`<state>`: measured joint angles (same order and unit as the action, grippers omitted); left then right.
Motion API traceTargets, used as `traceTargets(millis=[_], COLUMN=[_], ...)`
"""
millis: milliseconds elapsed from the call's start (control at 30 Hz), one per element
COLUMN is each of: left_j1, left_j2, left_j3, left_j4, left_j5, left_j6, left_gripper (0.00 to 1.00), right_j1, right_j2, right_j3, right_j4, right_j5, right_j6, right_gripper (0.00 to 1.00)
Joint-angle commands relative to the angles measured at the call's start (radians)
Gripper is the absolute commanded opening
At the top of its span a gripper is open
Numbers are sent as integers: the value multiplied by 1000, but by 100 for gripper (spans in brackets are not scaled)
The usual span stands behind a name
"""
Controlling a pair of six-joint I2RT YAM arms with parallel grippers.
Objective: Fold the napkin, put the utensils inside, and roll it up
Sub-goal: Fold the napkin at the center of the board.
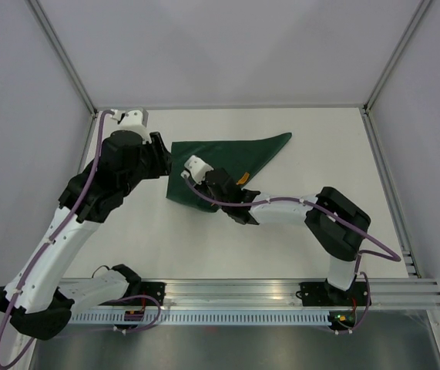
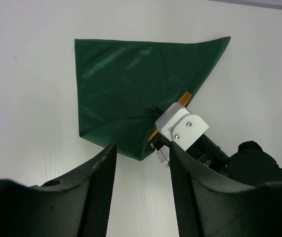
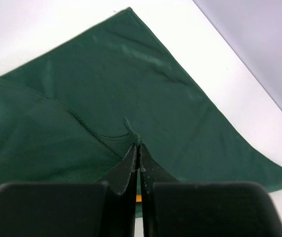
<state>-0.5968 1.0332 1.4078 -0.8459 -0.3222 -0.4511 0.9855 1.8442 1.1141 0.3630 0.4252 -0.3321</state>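
The dark green napkin (image 1: 231, 156) lies on the white table, folded over into a rough triangle; it also lies in the middle of the left wrist view (image 2: 123, 81) and fills most of the right wrist view (image 3: 145, 74). My right gripper (image 1: 192, 180) (image 3: 139, 146) is shut on a small pinch of the napkin's hemmed upper layer, and the cloth puckers at the fingertips. My left gripper (image 1: 161, 163) (image 2: 141, 148) hangs open at the napkin's left side, holding nothing. Thin orange strips (image 2: 185, 97) peek out at the napkin's edge beside the right gripper; I cannot tell whether they are the utensils.
Grey walls with metal posts (image 1: 65, 58) enclose the table on the left, back and right. An aluminium rail (image 1: 281, 293) carrying both arm bases runs along the near edge. The right arm's elbow (image 1: 339, 220) rests low, to the right of the napkin.
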Motion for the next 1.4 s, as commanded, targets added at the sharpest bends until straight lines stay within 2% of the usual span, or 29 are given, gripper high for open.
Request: traceTargets(millis=[0,833,1367], left_j1=[-3,-3,-3], left_j2=[31,223,324], left_j3=[20,-96,-314], left_j4=[65,232,419], left_j5=[46,187,302], left_j6=[45,-11,-126], left_gripper=[52,52,50], right_j1=[-30,-179,-232], right_j2=[-51,-63,-22], right_j3=[-22,-140,-157], right_j4=[-10,96,151], right_j5=[30,12,-60], right_j6=[24,-35,-47], right_gripper=[5,4,4])
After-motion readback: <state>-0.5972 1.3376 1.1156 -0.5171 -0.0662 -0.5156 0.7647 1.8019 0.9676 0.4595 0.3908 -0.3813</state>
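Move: The napkin's near tip lies about 11 cm to the right of my open left hand, 3 cm ahead and some 32 cm below; the left end of its near edge is about 5 cm left and 6 cm ahead, equally low. My right hand holds the lifted napkin corner: the middle of the slanting edge is about 7 cm ahead and 12 cm to its right, 11 cm down, with the fork 4 cm right and 1 cm ahead, also below. Keeping the corner pinched, I carry it with my right hand some 10 cm to the right and about half as far forward, across above the fork towards the slanting edge, sinking slightly and turning a little clockwise. Meanwhile my left hand drops about 16 cm, slowly at first, then faster, swinging right and a bit forward towards the near tip; its half-open fingers tip down nearly 20 degrees and touch nothing. ##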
